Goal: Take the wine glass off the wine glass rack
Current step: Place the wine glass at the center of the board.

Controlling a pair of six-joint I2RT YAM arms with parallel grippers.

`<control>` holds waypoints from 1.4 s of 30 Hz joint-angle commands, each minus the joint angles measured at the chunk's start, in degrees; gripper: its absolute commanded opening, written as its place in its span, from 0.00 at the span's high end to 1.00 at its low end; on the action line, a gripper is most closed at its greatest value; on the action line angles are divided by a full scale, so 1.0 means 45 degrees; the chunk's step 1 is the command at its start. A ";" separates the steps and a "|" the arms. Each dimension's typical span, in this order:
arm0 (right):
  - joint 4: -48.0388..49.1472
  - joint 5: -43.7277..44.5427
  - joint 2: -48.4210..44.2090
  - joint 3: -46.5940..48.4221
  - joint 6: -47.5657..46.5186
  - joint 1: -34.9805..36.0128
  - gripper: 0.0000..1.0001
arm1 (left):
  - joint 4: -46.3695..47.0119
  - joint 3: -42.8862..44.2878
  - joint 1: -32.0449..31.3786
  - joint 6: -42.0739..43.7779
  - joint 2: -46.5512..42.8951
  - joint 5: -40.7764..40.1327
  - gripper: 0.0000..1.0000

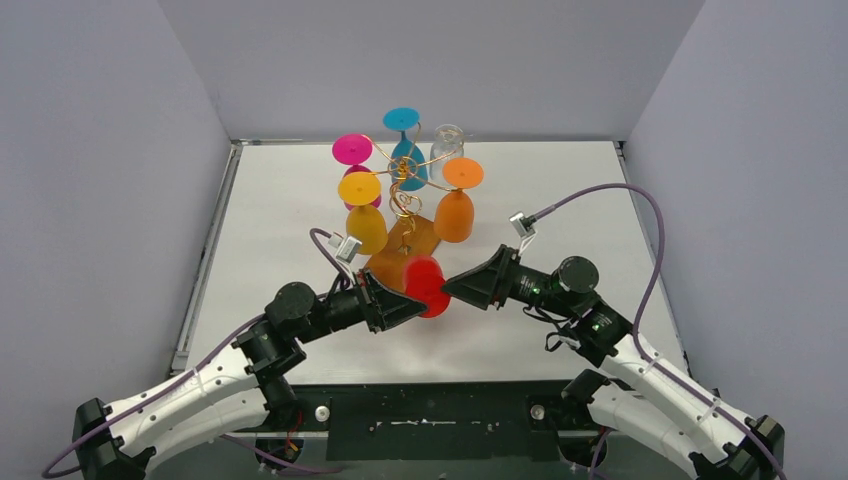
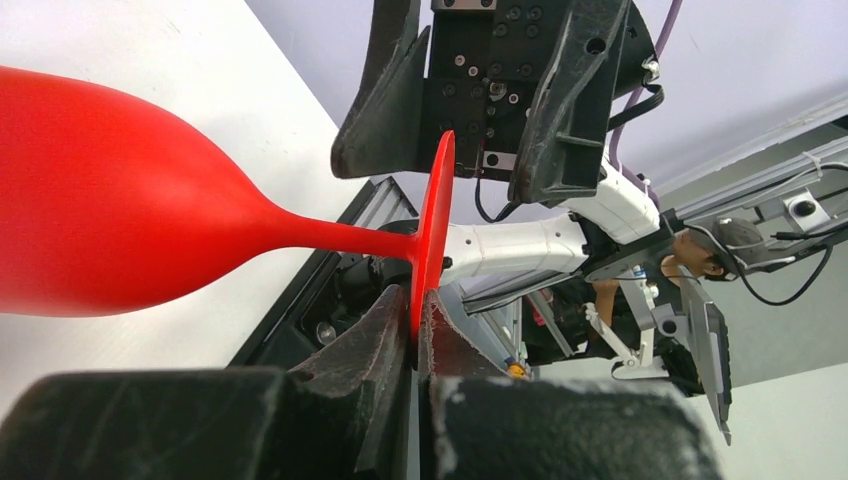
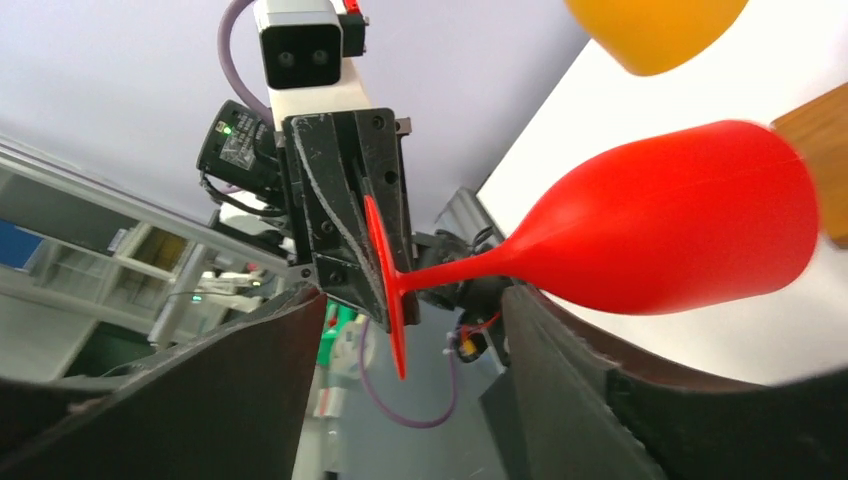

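A red wine glass [image 1: 424, 282] hangs upside down in the air in front of the wine glass rack [image 1: 404, 197], off its gold wire arms. My left gripper [image 2: 413, 305] is shut on the rim of the glass's flat red foot [image 2: 434, 220]; the bowl [image 2: 100, 200] points to the left in that view. My right gripper [image 3: 410, 390] is open, its fingers [image 3: 590, 390] standing wide on either side of the foot [image 3: 385, 290] without touching it. In the top view the left gripper [image 1: 416, 305] and the right gripper [image 1: 452, 288] meet at the glass from opposite sides.
On the rack hang a pink glass [image 1: 352, 150], a blue glass [image 1: 402, 120], a yellow glass [image 1: 362, 205] and an orange glass [image 1: 457, 205], with a clear glass [image 1: 447, 142] behind. The rack's wooden base [image 1: 393, 265] lies just behind the red glass. Grey walls enclose the table [image 1: 560, 200].
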 commanded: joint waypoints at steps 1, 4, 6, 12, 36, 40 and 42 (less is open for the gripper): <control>-0.1151 0.1074 -0.0583 0.0973 -0.0873 0.0055 0.24 | 0.0956 0.0089 -0.0053 0.0746 -0.0223 0.0189 1.00; -0.3340 0.2656 -0.0861 0.1828 -0.1705 0.0045 0.11 | 0.0674 0.0280 -0.0067 0.1401 -0.0106 0.0957 1.00; -0.4692 0.4061 -0.1106 0.2348 -0.2175 0.0030 0.04 | 0.0367 0.0451 -0.0057 0.1882 -0.0083 0.1290 1.00; -0.8003 0.8957 -0.2415 0.2460 -0.1808 0.0020 0.00 | 0.0462 -0.0409 -0.0038 0.3152 -0.1153 0.0709 1.00; 0.1615 -0.3015 -0.0881 -0.1208 0.1965 -0.4615 0.00 | 0.5654 -0.2721 -0.0018 0.4177 -0.1513 0.4576 1.00; 0.2517 -0.4139 -0.0279 -0.1220 0.2170 -0.4914 0.04 | 0.6874 -0.2906 -0.0028 0.3703 -0.1434 0.5586 1.00; 0.3578 -0.4645 0.0023 -0.1366 0.2666 -0.4917 0.07 | 0.7840 -0.3160 -0.0029 0.3299 -0.1405 0.5919 1.00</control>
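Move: The left gripper already holds the red wine glass by its foot, bowl hanging down and forward; the open board before the rack lies some 10 cm ahead of this hand and 28 cm below. From it the rack's wooden base is about 21 cm ahead, 5 cm left, and the yellow glass 19 cm ahead, 10 cm left. From the half-open right gripper, the red glass's middle lies about 5 cm ahead, 3 cm left, 7 cm below; the orange glass is 19 cm ahead, 3 cm right. Keep the left fingers shut on the red glass's foot and draw the left hand back about 7 cm, most of it late, tipping it some 30 degrees to swing the bowl forward and up. Meanwhile open the right gripper fully, pull it right and forward away from the glass while turning clockwise, sink a little, then ease back left and unwind most of the turn. ##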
